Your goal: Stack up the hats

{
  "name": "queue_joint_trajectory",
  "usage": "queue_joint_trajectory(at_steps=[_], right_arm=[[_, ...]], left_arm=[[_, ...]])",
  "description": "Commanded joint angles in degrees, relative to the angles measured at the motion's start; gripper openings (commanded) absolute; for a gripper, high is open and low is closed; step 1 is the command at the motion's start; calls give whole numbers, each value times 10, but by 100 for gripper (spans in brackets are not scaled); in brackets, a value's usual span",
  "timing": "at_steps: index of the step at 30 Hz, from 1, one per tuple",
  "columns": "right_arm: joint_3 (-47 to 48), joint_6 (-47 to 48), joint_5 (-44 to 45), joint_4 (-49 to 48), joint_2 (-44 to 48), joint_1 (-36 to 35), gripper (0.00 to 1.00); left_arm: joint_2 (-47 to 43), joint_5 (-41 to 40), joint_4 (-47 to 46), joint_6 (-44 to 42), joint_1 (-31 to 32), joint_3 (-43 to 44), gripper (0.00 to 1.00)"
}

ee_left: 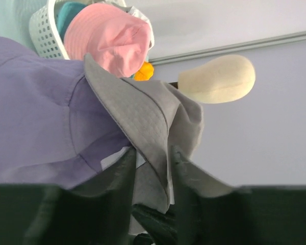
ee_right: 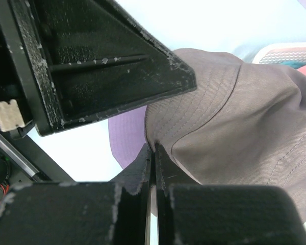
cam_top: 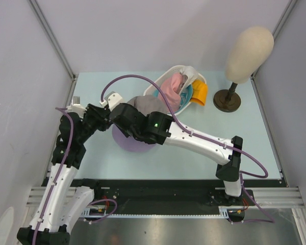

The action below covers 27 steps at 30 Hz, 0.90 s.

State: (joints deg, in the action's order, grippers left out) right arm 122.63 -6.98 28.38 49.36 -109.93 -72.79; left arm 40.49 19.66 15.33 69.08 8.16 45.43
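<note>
A grey hat (cam_top: 148,104) hangs over the lavender hat (cam_top: 133,144), which lies flat on the table. My right gripper (ee_right: 154,148) is shut on the grey hat's (ee_right: 229,122) brim edge, with the lavender hat (ee_right: 125,132) below. My left gripper (ee_left: 153,157) has its fingers on either side of the grey brim (ee_left: 143,117), still apart with a gap beside the cloth. The lavender hat (ee_left: 35,112) fills the left of the left wrist view. The pink hat (cam_top: 171,87), teal hat (cam_top: 186,100) and orange hat (cam_top: 200,94) sit in the basket.
The white basket (cam_top: 163,79) stands at the back centre of the table. A beige mannequin head (cam_top: 249,53) on a dark round stand (cam_top: 227,100) is at the back right. Both arms cross over the table's left-middle. Grey walls close in on three sides.
</note>
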Motion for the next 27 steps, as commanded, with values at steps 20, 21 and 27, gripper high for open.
queue_joint_trajectory(at_steps=[20, 21, 27], right_arm=[[44, -3, 26, 33, 85, -1, 88], [48, -6, 21, 35, 89, 12, 88], [27, -38, -66, 28, 109, 96, 87]], left_arm=[[10, -18, 66, -152, -68, -32, 0], [12, -20, 66, -155, -70, -39, 0], [35, -20, 31, -173, -80, -81, 0]])
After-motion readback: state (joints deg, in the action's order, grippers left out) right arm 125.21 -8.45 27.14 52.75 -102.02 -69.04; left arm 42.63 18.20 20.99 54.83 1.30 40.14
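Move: The grey hat hangs from my shut right fingers, its rim already between my half-open left ones. Its middle lies about 6 cm ahead of my left hand, 10 cm right and 6 cm below; from my right hand, some 6 cm ahead, 7 cm right and 5 cm below. The purple hat sits roughly under it, about 14 cm lower, and the basket some 24 cm ahead and 30 cm right of my left hand, 18 cm below. I shut my left fingers on the grey hat's rim, then open my right ones wide to let go of the brim. Keeping the pinch, my left hand sinks about 8 cm towards the purple hat and drifts 4 cm left, rolling its left side up some 15 degrees, while my right hand then rises about 7 cm and pulls off to the right, clear of the brim. ##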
